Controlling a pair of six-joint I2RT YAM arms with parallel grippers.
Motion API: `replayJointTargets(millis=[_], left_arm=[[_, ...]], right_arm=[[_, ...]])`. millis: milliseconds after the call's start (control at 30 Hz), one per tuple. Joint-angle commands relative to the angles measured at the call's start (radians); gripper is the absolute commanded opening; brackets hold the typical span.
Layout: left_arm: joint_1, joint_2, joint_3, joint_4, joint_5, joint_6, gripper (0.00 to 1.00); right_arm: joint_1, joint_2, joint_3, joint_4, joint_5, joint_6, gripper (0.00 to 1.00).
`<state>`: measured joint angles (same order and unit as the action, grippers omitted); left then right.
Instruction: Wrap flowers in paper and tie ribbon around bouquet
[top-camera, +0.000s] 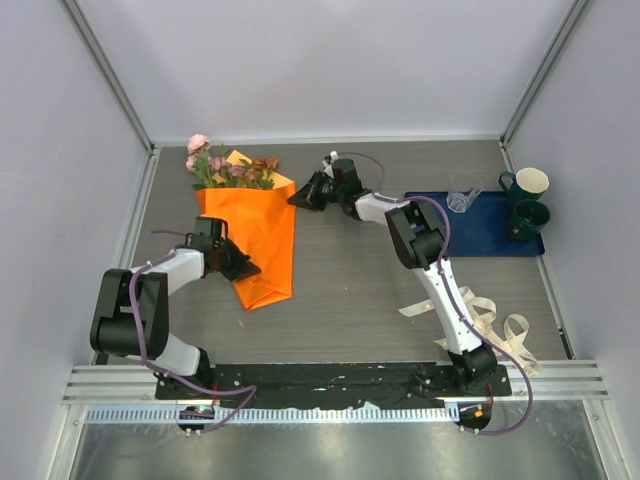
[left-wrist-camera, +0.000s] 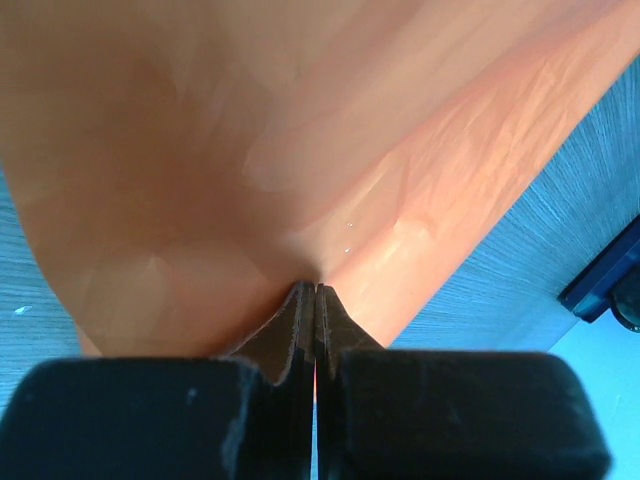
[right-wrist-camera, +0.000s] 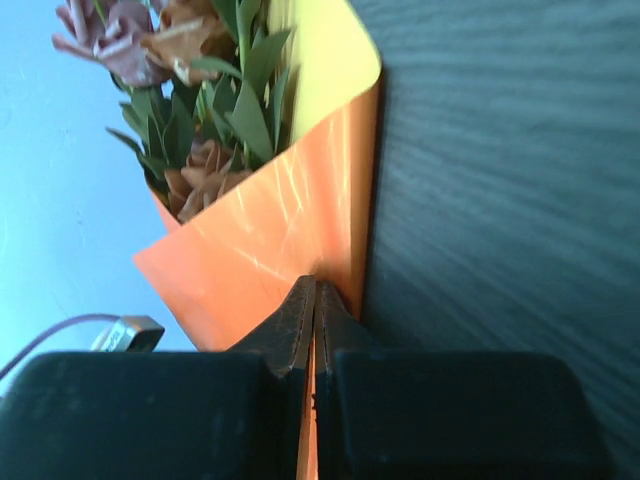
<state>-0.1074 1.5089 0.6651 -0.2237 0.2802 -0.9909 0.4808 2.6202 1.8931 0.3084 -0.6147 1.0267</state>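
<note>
The bouquet lies on the table at the back left: pink and brown flowers (top-camera: 232, 168) (right-wrist-camera: 200, 120) stick out of the top of a folded cone of orange paper (top-camera: 262, 235) (left-wrist-camera: 300, 130) (right-wrist-camera: 270, 240). My left gripper (top-camera: 250, 268) (left-wrist-camera: 316, 288) is shut on the paper's lower left edge, near the cone's narrow end. At the cone's upper right edge, just below the blooms, my right gripper (top-camera: 296, 198) (right-wrist-camera: 316, 283) is shut with a sliver of orange between its jaws. The cream ribbon (top-camera: 495, 322) lies looped beside the right arm's base, untouched.
A dark blue tray (top-camera: 490, 240) at the right holds a clear glass (top-camera: 463, 193), a green mug with a white inside (top-camera: 528, 183) and a dark green mug (top-camera: 528, 218). Grey walls close in the table on three sides.
</note>
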Motion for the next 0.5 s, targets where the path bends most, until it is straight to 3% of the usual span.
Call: replayJointTargets(millis=[0,200,467], left_arm=[[0.002,0.033,-0.076,-0.141,-0.096,0.035,0.0],[0.002,0.033,-0.078,-0.14,-0.093,0.029,0.0],[0.002,0.03,-0.082,-0.146,-0.081,0.029,0.0]], right_arm=[[-0.028,0.078,0.058,-0.14,0.136,0.004,0.0],[-0.034,0.184,0.277,-0.294,0.211,0.001,0.0],[-0.057,0.221,0.323,-0.339,0.345,0.081,0.0]])
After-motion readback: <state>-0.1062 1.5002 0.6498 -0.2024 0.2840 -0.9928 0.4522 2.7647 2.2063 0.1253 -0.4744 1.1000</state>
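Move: The upper right corner of the paper's fold lies about 6 cm ahead of the right gripper and 1 cm to its right, at the height of its fingertips, which are already at the folded edge. The brown roses are about 13 cm ahead and 7 cm left of that gripper, the pink rose roughly 20 cm ahead and 21 cm left, both a little higher. From the left gripper the same corner is some 28 cm ahead and 8 cm right. Keep the right gripper's nearly shut fingers on the fold and run them forward along the paper's right edge about 6 cm, to its upper corner beside the flowers, staying level, turning the hand some 10 degrees clockwise and easing off at the end. Hold the left gripper still, its closed tips resting on the lower part of the paper. ##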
